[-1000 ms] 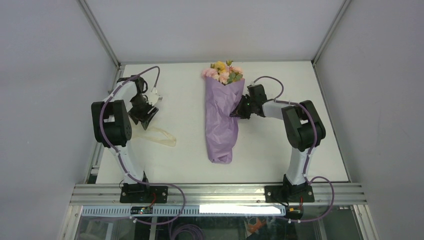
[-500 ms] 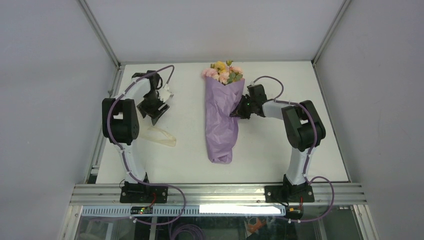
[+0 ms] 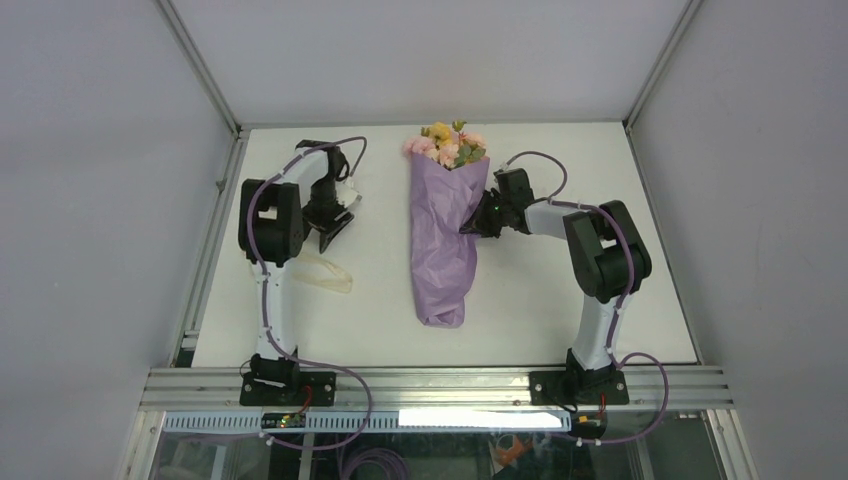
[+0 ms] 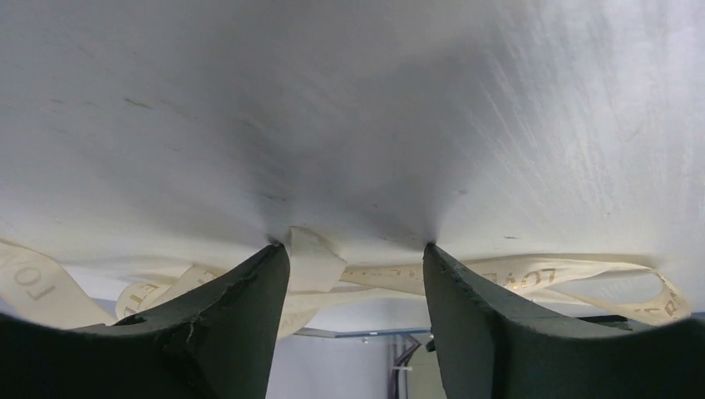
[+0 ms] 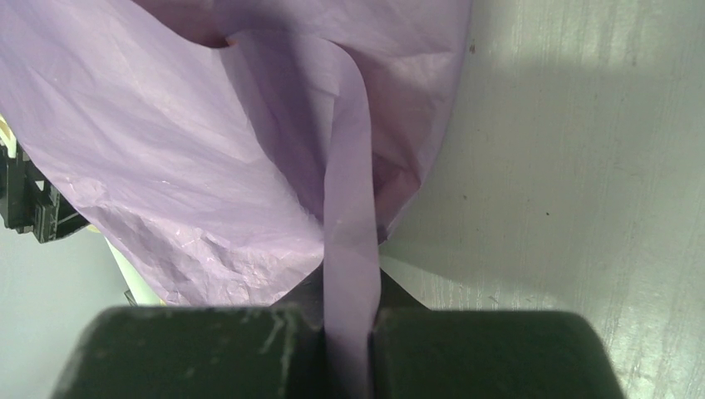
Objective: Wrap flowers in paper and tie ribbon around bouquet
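The bouquet lies along the middle of the table. Its lilac paper forms a cone, and the yellow and pink flowers stick out at the far end. My right gripper is at the cone's right edge, shut on a folded strip of the paper that runs down between its pads. The cream ribbon lies looped on the table left of the bouquet. My left gripper stands open just beyond it, fingertips on the tabletop. A ribbon end rests beside the left fingertip, and printed loops trail behind.
The white table is boxed in by grey walls and metal posts at the back corners. An aluminium rail with both arm bases runs along the near edge.
My left arm has swung rightward from the table's left edge toward the middle, carrying its open gripper along. The right gripper, bouquet and ribbon have stayed where they were.
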Action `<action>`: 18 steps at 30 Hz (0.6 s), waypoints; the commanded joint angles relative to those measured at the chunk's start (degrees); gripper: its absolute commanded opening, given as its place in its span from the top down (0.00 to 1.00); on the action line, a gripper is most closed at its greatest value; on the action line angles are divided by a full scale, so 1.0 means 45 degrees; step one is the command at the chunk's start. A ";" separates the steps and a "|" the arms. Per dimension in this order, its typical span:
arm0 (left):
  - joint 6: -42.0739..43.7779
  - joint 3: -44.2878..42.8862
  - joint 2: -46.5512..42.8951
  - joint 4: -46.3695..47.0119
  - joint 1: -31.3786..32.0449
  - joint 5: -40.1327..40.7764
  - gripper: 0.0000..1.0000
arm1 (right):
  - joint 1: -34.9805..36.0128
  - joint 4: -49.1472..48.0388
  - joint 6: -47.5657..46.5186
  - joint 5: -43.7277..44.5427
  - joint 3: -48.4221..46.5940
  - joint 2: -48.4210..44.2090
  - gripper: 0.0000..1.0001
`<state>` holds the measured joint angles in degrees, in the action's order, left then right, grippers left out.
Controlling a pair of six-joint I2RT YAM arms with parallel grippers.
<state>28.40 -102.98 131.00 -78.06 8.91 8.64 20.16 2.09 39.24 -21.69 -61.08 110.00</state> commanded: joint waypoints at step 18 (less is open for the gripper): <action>-0.1564 -0.4015 -0.5570 -0.1108 -0.0094 -0.5209 1.00 | -0.0429 0.0685 -0.0541 0.0481 0.0111 -0.0743 1.00</action>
<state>23.40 -107.66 123.13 -80.58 7.16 0.21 19.31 3.01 38.57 -21.69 -61.01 109.56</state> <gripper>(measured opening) 0.008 0.009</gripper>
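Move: The cream ribbon lies bunched under the left hand, its middle about 3 cm back, 2 cm to the left and 1 cm below, with one strand already between the open fingers; its loop reaches to roughly 8 cm back and 9 cm right. The purple-wrapped bouquet lies some 29 cm to the left hand's right and 1 cm farther out, its middle about 2 cm higher. From the right hand the ribbon is about 36 cm left and 7 cm back. Staying low over the table, the left hand shuts its wide-open fingers on the ribbon strand between them, then after a brief hold lifts quickly by about 5.5 cm, swinging some 2 cm right and a little forward as it rises, with a wrist tilt of roughly 10 degrees that swings the fingertips forward. The right hand keeps its shut grip on the edge of the purple paper at the bouquet's right side, easing only about half a centimetre to the right. ##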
